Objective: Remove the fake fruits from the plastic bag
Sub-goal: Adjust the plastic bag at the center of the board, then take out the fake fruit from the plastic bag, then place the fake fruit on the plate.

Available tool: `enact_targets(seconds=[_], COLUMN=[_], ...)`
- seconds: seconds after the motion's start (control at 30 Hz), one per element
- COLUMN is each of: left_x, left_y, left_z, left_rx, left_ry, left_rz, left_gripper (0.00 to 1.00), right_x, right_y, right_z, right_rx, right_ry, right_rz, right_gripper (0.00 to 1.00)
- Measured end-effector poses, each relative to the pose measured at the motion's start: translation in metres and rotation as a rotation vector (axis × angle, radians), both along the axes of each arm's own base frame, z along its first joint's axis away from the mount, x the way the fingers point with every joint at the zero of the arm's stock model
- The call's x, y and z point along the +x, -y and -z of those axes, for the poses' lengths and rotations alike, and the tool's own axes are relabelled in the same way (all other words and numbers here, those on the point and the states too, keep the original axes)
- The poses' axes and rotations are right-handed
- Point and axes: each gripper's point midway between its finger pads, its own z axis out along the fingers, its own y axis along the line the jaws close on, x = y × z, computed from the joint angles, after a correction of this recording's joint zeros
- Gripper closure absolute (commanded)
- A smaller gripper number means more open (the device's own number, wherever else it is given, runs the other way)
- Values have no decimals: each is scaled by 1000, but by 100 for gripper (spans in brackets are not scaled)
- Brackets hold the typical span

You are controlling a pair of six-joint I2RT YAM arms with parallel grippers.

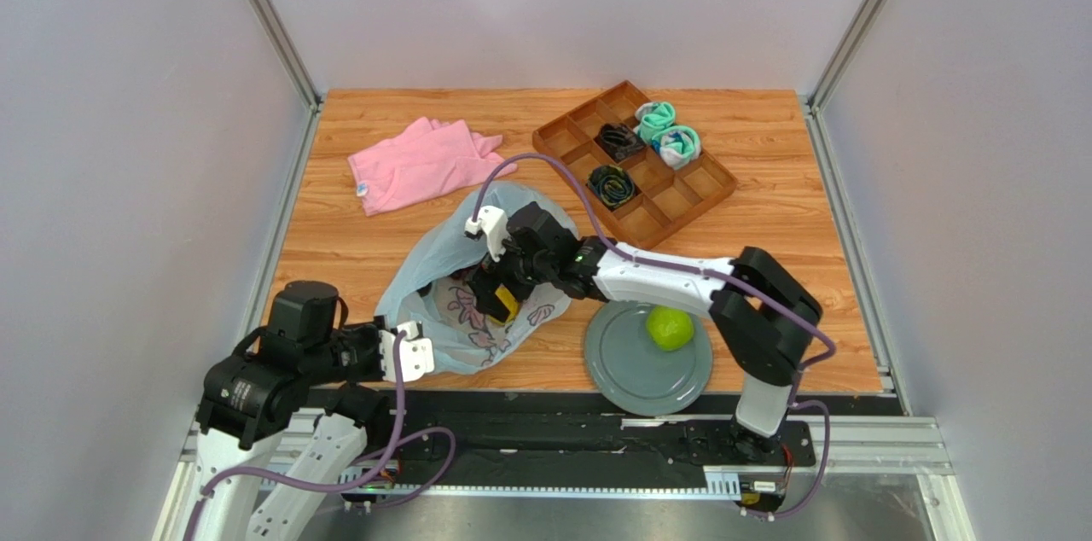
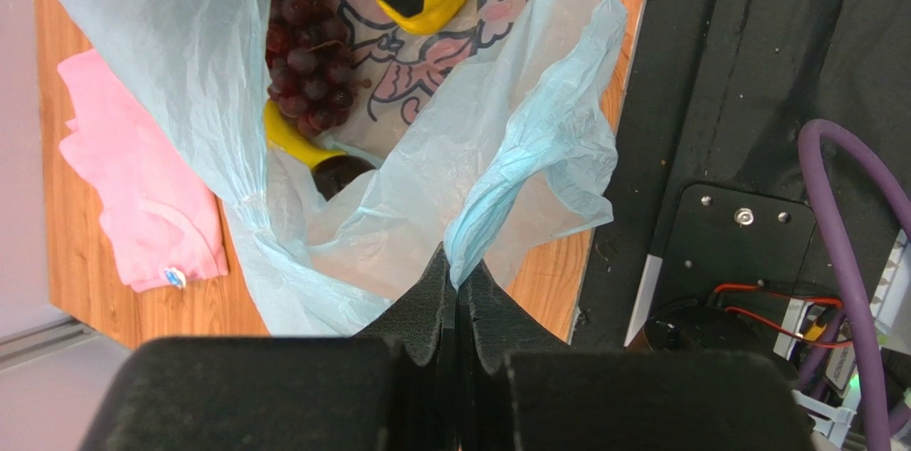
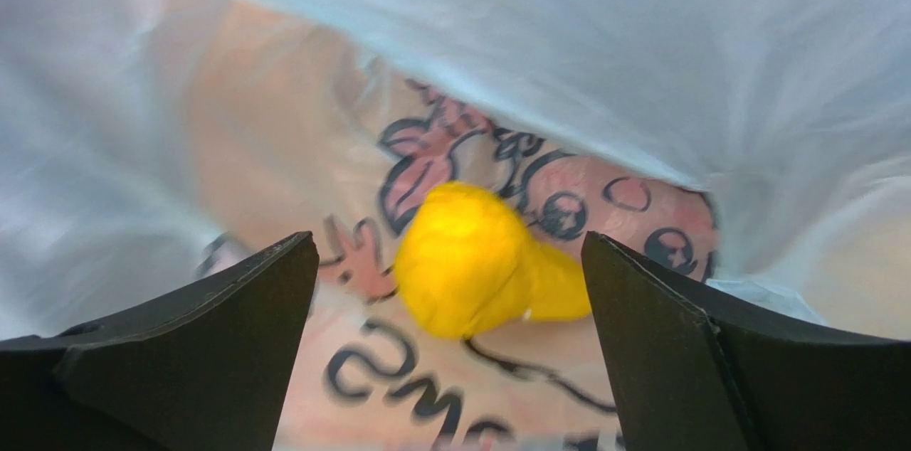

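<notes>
The pale-blue plastic bag point(image 1: 442, 279) lies on the table with its mouth open, the cartoon print point(image 3: 428, 163) showing on its inner wall. My left gripper point(image 2: 458, 272) is shut on a bunched bag handle point(image 2: 513, 174) at the near edge. My right gripper point(image 3: 447, 259) is inside the bag, open wide, with a yellow pear point(image 3: 476, 259) between its fingers and a gap on one side only. A purple grape bunch point(image 2: 299, 56), a banana point(image 2: 291, 139) and a dark avocado point(image 2: 340, 174) lie deeper in the bag. A lime-green apple point(image 1: 669, 327) sits on the grey plate point(image 1: 615, 368).
A pink cloth point(image 1: 417, 164) lies behind the bag at the left. A wooden divided tray point(image 1: 679, 202) holding rolled socks point(image 1: 667, 129) stands at the back right. The plate is right of the bag, under my right arm point(image 1: 667, 272).
</notes>
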Motion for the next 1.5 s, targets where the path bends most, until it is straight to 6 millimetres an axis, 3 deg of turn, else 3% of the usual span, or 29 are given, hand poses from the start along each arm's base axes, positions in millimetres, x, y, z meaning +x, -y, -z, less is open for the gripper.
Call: enact_targets(seconds=[0.2, 0.33, 0.37, 0.4, 0.5, 0.6, 0.67, 0.73, 0.83, 1.0, 1.07, 1.17, 1.33, 1.5], left_x=[0, 0, 0, 0, 0, 1, 3, 6, 11, 26, 31, 39, 48, 54], left_y=[0, 0, 0, 0, 0, 0, 1, 2, 5, 11, 13, 17, 25, 32], left_z=[1, 1, 2, 2, 4, 6, 7, 8, 7, 4, 2, -3, -8, -18], left_rx=[-4, -6, -5, -5, -5, -5, -11, -19, -38, -60, -72, -101, -162, -231], left_ry=[-17, -24, -25, -26, -34, -51, -59, -66, -79, -88, -85, -83, -103, -96], left_rz=[-11, -17, -20, -22, -28, -38, -47, -57, -79, -109, -119, -136, -184, -210], left_gripper=[100, 100, 100, 100, 100, 100, 100, 100, 100, 100, 100, 100, 100, 100], right_x=[24, 22, 22, 21, 16, 10, 5, 4, 3, -2, -7, -14, -32, -69], right_y=[-8, 4, 6, 7, 14, 16, 15, 9, -5, -22, -18, -1, 40, 101], right_z=[45, 61, 62, 63, 67, 67, 62, 48, 6, -109, -153, -199, -224, -222], right_rx=[-112, -187, -196, -204, -228, -236, -236, -220, -139, 62, 134, 193, 157, 78], right_ry=[-18, -40, -37, -35, -25, -17, -14, -8, 25, 139, 184, 241, 297, 322], right_rz=[84, 103, 103, 100, 73, 26, -22, -70, -142, -241, -258, -279, -317, -342], right_gripper=[0, 1, 5, 22, 42, 54, 56, 59, 63, 66, 66, 66, 66, 66])
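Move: The yellow fruit sits inside the bag, some 6 cm below the open right fingers and only about 1 cm ahead and 1 cm to the right. The grapes lie roughly 6 cm ahead and 6 cm left of the right hand; the plate with the green fruit is about 23 cm to its right and 8 cm back. The left hand already grips a bag handle, with the bag's middle some 18 cm ahead, 12 cm right and 15 cm lower. The right hand sinks about 6 cm into the bag, easing forward then back, and its open fingers close around the yellow fruit; it then lifts it nearly 30 cm out of the bag's mouth and, near the top, swings right and back towards the plate. The left hand keeps its pinch on the bag handle, waits, then carries it about 5 cm forward and a little right and up, towards the bag's middle, as the wrist tips slightly. ##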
